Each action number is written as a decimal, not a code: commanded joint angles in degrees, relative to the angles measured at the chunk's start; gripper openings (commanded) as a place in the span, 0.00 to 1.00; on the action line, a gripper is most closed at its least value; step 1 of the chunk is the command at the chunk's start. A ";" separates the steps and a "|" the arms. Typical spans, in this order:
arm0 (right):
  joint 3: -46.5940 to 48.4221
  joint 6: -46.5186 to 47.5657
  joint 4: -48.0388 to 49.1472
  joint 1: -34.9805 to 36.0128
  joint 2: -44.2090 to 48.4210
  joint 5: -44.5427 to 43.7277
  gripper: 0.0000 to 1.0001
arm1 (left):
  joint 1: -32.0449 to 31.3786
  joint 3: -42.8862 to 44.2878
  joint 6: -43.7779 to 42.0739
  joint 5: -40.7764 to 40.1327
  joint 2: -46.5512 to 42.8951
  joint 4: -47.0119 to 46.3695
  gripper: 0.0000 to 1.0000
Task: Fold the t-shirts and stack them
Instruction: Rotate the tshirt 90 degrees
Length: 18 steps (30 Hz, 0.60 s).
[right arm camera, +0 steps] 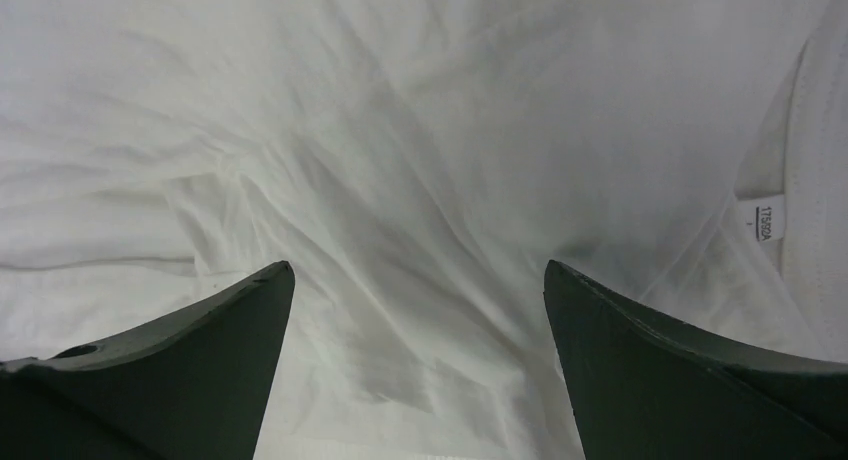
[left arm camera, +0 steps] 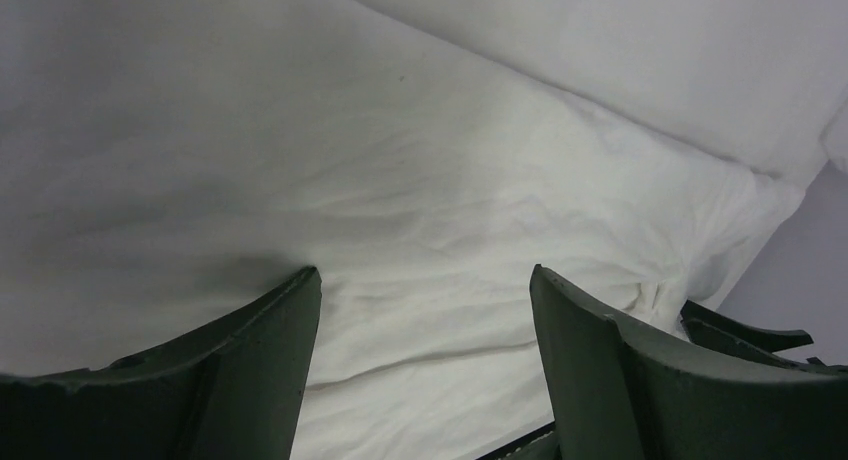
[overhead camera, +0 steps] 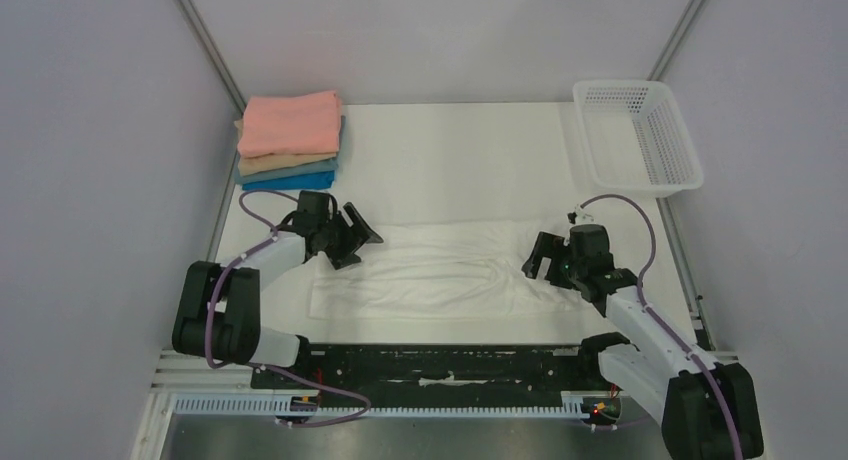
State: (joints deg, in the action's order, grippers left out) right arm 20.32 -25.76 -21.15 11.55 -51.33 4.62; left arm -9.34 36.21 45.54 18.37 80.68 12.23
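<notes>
A plain white t-shirt (overhead camera: 440,270) lies spread and wrinkled across the near half of the white table. My left gripper (overhead camera: 355,237) is open just above its left end; the left wrist view shows cloth (left arm camera: 420,230) between the spread jaws (left arm camera: 425,275). My right gripper (overhead camera: 540,258) is open over the shirt's right end, with the neck label (right arm camera: 765,220) near it in the right wrist view and wrinkled cloth between the jaws (right arm camera: 418,270). A stack of folded shirts stands at the back left: salmon pink (overhead camera: 292,123) on top, then tan (overhead camera: 285,163), grey-blue (overhead camera: 325,167) and bright blue (overhead camera: 290,181).
A white plastic mesh basket (overhead camera: 636,135) stands at the back right corner. Grey walls close in on both sides. A black rail with the arm bases (overhead camera: 450,365) runs along the near edge.
</notes>
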 commanded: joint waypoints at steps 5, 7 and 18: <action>4.81 -1.72 22.83 0.29 -18.72 -4.27 0.98 | -0.30 -2.51 0.20 -4.40 -2.97 0.01 0.83; 9.44 -1.39 26.80 0.29 -25.08 -4.27 0.98 | -0.41 -3.88 1.29 -5.61 -4.64 1.63 0.84; 57.42 4.78 30.37 1.05 -68.92 7.81 0.98 | -16.41 -21.09 25.19 -7.41 -20.16 -6.82 0.85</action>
State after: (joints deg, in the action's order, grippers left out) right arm 61.19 -23.29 6.85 11.79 -108.33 3.88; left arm -18.15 22.76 55.81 13.15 64.31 8.58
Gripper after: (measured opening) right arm 0.980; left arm 0.841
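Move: Both open grippers are down on the laid-out t-shirt, whose middle lies about 17 cm to the right hand's left and level with it, and some 16 cm to the left hand's right and 4 cm nearer the base. The shirt's right end is about 12 cm right of the right hand. The basket's middle is roughly 34 cm ahead of that hand and 21 cm to its right. From the left hand, the folded stack sits some 26 cm ahead and 16 cm left. With fingertips pressed on the cloth and fingers kept wide open, the right hand drags its end of the t-shirt forward along the table, ever faster, about 25 cm with a slight leftward drift, its fingers tipping some 10 degrees more forward. The left hand keeps pressing near the other end, hardly moving at first, then draws it back about 5 cm and a little right. ##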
